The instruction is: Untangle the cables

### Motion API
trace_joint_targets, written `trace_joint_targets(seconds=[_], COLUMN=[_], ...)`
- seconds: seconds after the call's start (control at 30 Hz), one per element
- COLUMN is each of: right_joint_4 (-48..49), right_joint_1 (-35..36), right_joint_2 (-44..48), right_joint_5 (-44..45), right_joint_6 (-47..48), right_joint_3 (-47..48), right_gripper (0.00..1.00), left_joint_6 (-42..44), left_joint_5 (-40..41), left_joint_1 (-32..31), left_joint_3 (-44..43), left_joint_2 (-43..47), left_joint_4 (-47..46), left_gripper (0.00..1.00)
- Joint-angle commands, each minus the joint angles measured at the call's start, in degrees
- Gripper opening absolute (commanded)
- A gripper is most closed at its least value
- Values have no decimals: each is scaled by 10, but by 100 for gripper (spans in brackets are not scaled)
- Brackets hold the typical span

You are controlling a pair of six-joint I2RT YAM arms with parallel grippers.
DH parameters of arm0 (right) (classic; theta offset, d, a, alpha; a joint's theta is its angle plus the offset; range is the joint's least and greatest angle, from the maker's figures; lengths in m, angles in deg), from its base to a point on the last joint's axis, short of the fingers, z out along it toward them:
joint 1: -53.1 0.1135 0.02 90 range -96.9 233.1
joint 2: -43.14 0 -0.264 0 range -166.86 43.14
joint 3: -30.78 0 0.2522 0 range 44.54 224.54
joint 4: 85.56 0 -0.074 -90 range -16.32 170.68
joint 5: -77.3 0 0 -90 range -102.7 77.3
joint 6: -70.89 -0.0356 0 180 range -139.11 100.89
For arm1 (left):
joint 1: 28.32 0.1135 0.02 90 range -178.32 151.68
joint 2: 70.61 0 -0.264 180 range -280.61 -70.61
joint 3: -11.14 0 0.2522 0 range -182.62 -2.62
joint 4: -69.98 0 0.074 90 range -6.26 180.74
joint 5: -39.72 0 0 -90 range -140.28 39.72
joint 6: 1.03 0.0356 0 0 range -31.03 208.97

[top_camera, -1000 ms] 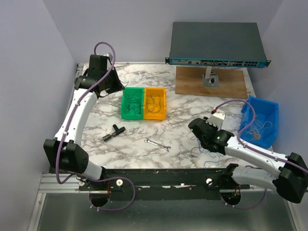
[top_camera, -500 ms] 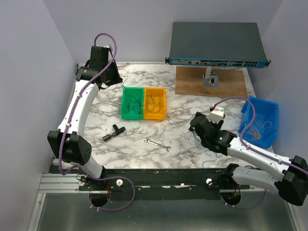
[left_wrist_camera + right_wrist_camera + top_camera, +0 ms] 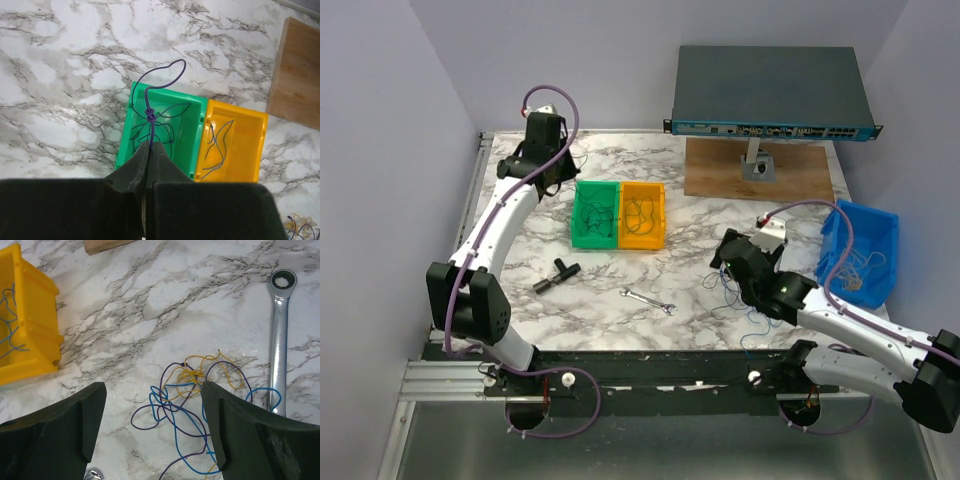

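Observation:
A thin purple cable (image 3: pixel 149 114) with a knot in it rises from between my left gripper's (image 3: pixel 149 145) fingers, which are shut on it; its free end loops over the green bin (image 3: pixel 196 131). From above, the left gripper (image 3: pixel 558 178) hangs just left of that green bin (image 3: pixel 596 186). A tangle of blue, purple and yellow cables (image 3: pixel 187 390) lies on the marble. My right gripper (image 3: pixel 154 392) stands open over it with a finger on each side, touching nothing. In the top view the tangle (image 3: pixel 735 302) lies just in front of the right gripper (image 3: pixel 725 265).
Green bin and orange bin (image 3: pixel 643 186) each hold loose thin cables. A blue bin (image 3: pixel 892 250) with more strands stands at the right. A steel wrench (image 3: pixel 279 340) lies beside the tangle. A black T-shaped part (image 3: pixel 558 272), wooden board (image 3: pixel 760 178) and network switch (image 3: pixel 770 90) are also present.
My right gripper has opened wide and risen slightly; the tangle now lies free on the table. The left arm has shifted a little, still shut.

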Motion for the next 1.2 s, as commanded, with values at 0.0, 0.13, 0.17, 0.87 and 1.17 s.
trace_joint_targets(seconds=[0.0, 0.13, 0.17, 0.87, 1.17], right_joint_4=[20, 21, 21, 7, 3], right_joint_1=[-1, -1, -1, -4, -7], right_joint_2=[-2, 1, 3, -8, -3], right_joint_5=[-6, -6, -6, -22, -30], right_joint_6=[9, 6, 4, -8, -12], right_joint_3=[10, 5, 3, 3, -13], right_gripper=[85, 85, 85, 85, 85], left_joint_6=[-12, -32, -35, 53, 75], left_joint_5=[48, 80, 76, 129, 93], left_joint_1=[-39, -79, -85, -116, -111], left_joint_3=[42, 82, 97, -63, -169], left_joint_2=[5, -5, -5, -201, -293], left_joint_4=[-72, -37, -37, 181, 238], left_gripper=[0, 0, 0, 0, 21])
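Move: My left hand, still gripping the knotted purple cable, is high above the green bin, whose middle lies about 20 cm below, some 5 cm to the right and only 1 cm ahead. The orange bin adjoins it, roughly 17 cm to my left hand's right and 1 cm ahead; the black T-handle tool lies about 17 cm back and 5 cm left. From my idle, open right hand, the green bin is some 15 cm ahead, 38 cm left and 9 cm below. I lower the purple cable into the green bin with my left hand, about 15 cm down in all. The hand first sweeps down, back some 9 cm and to the right about 5 cm, then swings forward again by nearly as much at almost the same height. Meanwhile the fingers tip down by nearly 30 degrees and the hand rolls its left side up, keeping its pinch on the cable. ##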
